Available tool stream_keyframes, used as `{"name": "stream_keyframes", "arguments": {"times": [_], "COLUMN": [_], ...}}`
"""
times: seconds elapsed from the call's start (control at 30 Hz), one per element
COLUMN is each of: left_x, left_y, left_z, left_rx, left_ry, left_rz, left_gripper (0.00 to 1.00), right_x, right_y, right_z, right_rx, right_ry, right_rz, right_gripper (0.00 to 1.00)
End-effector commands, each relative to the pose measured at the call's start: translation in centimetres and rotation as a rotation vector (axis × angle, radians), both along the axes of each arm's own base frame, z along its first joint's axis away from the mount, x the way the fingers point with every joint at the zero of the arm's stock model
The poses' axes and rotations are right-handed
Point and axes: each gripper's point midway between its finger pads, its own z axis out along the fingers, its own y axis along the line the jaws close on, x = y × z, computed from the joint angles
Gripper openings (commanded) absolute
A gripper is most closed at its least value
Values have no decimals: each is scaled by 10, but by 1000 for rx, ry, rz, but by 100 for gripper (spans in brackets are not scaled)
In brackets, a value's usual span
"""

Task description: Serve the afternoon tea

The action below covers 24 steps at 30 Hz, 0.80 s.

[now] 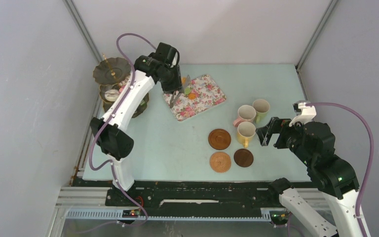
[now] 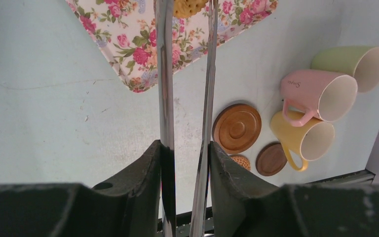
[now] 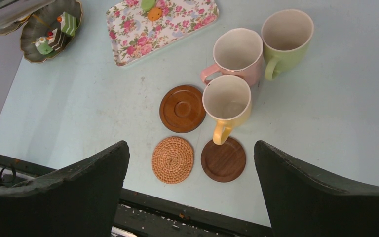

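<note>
My left gripper (image 2: 185, 153) is shut on the long metal tongs (image 2: 166, 74), squeezing their two arms. A golden biscuit (image 2: 190, 6) shows between the arms at the top edge, over the flowered tray (image 2: 128, 44); I cannot tell whether it is pinched. A green macaron (image 1: 187, 90) lies beside it. The dark tiered stand (image 1: 112, 71) is at the far left, with small green cakes (image 3: 69, 22) on a tier. Pink (image 1: 246, 114), green (image 1: 261, 107) and yellow (image 1: 246, 132) mugs stand grouped beside three coasters (image 1: 219, 138). My right gripper (image 1: 268, 132) hangs open, right of the yellow mug.
The woven coaster (image 3: 172, 159) and the dark coaster (image 3: 223, 159) lie near the table's front edge; the yellow mug's handle overhangs the dark one. Enclosure walls stand close at the left, back and right. The black rail (image 1: 202, 192) runs along the front.
</note>
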Motion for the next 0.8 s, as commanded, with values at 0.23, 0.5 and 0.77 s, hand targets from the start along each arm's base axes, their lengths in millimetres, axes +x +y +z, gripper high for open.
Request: {"name": "stream_keyframes", "arguments": {"times": [0.23,0.5,0.77], "left_x": [-6,-14,-30], "left_y": [32,77,141], "left_z": [71,130,170], "left_rx": [-35,-28,2], "left_ry": [-131,-286,-411], "left_rz": [63,185,382], "left_gripper": [28,29,30], "right_x": [4,6,6], "right_y": [4,11,13], "right_z": [8,7,7], "right_rx": [14,21,21], "right_ry": [-36,-22,-23], "right_rz": [15,37,49], "right_gripper": [100,100,100]}}
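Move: The stand's top plate lies some 29 cm to the left gripper's left and 9 cm farther out, at about its height. Below it on the middle plate sits the pink donut, roughly 25 cm left, 7 cm ahead and 8 cm below the gripper. The flowered tray is about 13 cm ahead, 8 cm right and 23 cm below. From the right hand the top plate is some 55 cm left, 30 cm ahead and 4 cm lower. Keep the left gripper shut on the tongs, the orange biscuit still pinched in their tips. Ease up a little, then quicken up and left, away from the tray towards the tiered stand, some 13 cm up and 10 cm left, while tipping the fingers up and swinging them counter-clockwise, roughly 15 degrees each. ##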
